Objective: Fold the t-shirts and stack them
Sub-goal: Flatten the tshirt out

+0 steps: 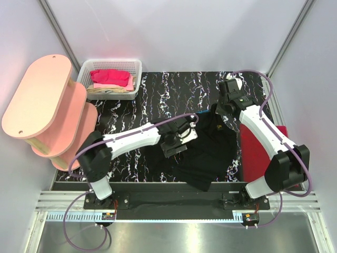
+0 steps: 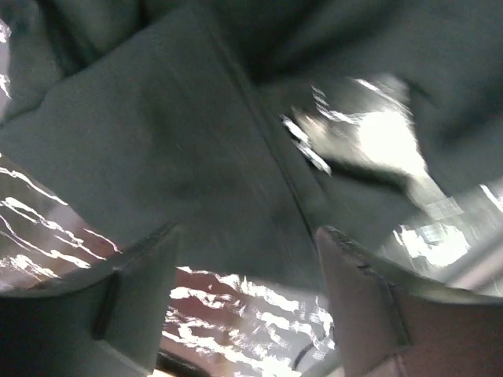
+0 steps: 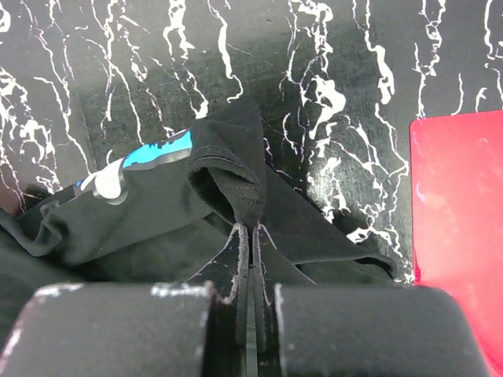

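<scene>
The black t-shirt (image 1: 210,150) lies rumpled on the marbled table, between the two arms. My right gripper (image 1: 217,109) is at its far edge and is shut on a raised fold of the black cloth (image 3: 250,206); the blue-and-white print (image 3: 149,157) shows to the left of the pinch. My left gripper (image 1: 178,138) hovers at the shirt's left side. Its fingers (image 2: 134,290) stand wide open with nothing between them, the dark cloth (image 2: 181,157) just ahead. A dark red board (image 1: 257,150) lies flat at the right, partly under my right arm. A bright pink t-shirt (image 1: 110,78) sits in the basket.
A white mesh basket (image 1: 138,79) stands at the back left, with beige cloth (image 1: 108,90) under the pink shirt. A pink tiered shelf (image 1: 45,100) fills the left side. The marbled table (image 1: 137,108) shows bare patches at the back and left.
</scene>
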`<state>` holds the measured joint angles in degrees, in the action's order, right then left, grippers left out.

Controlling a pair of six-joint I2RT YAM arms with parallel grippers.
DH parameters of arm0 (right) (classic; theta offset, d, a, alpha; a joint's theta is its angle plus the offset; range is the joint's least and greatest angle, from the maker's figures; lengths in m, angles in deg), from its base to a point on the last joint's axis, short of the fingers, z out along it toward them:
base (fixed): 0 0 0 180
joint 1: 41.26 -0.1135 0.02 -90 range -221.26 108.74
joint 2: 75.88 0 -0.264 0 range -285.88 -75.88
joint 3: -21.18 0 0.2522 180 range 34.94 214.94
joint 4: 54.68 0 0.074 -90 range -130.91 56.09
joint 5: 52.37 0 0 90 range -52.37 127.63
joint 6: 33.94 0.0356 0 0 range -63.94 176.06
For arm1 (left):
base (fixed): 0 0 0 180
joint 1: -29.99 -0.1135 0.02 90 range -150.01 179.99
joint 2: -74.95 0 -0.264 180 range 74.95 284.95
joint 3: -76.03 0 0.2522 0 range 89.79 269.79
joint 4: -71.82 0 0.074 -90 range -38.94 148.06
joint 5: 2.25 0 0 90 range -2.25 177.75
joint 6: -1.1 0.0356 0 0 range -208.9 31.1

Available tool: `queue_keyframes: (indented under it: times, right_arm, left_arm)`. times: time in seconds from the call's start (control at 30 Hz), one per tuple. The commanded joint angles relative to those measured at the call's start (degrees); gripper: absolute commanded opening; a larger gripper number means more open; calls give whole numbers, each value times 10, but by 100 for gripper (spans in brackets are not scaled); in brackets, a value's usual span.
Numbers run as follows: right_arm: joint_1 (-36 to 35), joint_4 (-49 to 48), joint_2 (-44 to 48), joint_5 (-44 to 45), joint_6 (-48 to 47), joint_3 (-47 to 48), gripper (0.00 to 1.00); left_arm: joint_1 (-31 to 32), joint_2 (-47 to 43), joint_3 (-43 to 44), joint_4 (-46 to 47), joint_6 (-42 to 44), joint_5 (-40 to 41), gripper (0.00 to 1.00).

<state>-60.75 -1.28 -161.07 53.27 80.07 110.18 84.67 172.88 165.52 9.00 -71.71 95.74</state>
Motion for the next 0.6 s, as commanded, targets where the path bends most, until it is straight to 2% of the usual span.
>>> queue_keyframes:
  times: [0.0,0.1,0.33,0.57]
  right_arm:
    - [2,-31,18,-10,3,-8,0]
    - [2,-33,21,-16,3,-15,0]
    - [2,-40,31,-29,9,-33,0]
    - [2,-45,28,-42,13,-37,0]
  left_arm:
    - [-8,35,-15,105,-54,91,83]
    - [-9,52,-8,135,-68,109,83]
    - [-12,121,79,136,-89,102,82]
    - [-25,169,139,129,-109,78,76]
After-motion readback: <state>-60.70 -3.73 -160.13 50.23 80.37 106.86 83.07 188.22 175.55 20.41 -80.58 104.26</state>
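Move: Some 8 cm ahead of the open left hand and 6 cm to its right lies the bunched middle of the black t-shirt, about 4 cm lower. The shirt corner held by the right gripper is roughly 14 cm ahead, 17 cm right and 8 cm above the left hand; the blue print edge is about 14 cm ahead and 11 cm right. From the right hand, that bunched middle is about 6 cm back, 11 cm left and 13 cm below. Sinking about 3 cm first, the left hand then runs low and level over the t-shirt, some 7 cm forward in all and latterly 5 cm to the right, towards the bunched cloth and the right gripper. Its fingers stay wide open, seeming to skim the fabric, while the wrist turns roughly 15 degrees, mostly counter-clockwise. The right hand keeps its pinch on the raised corner, easing down about 1 cm. ##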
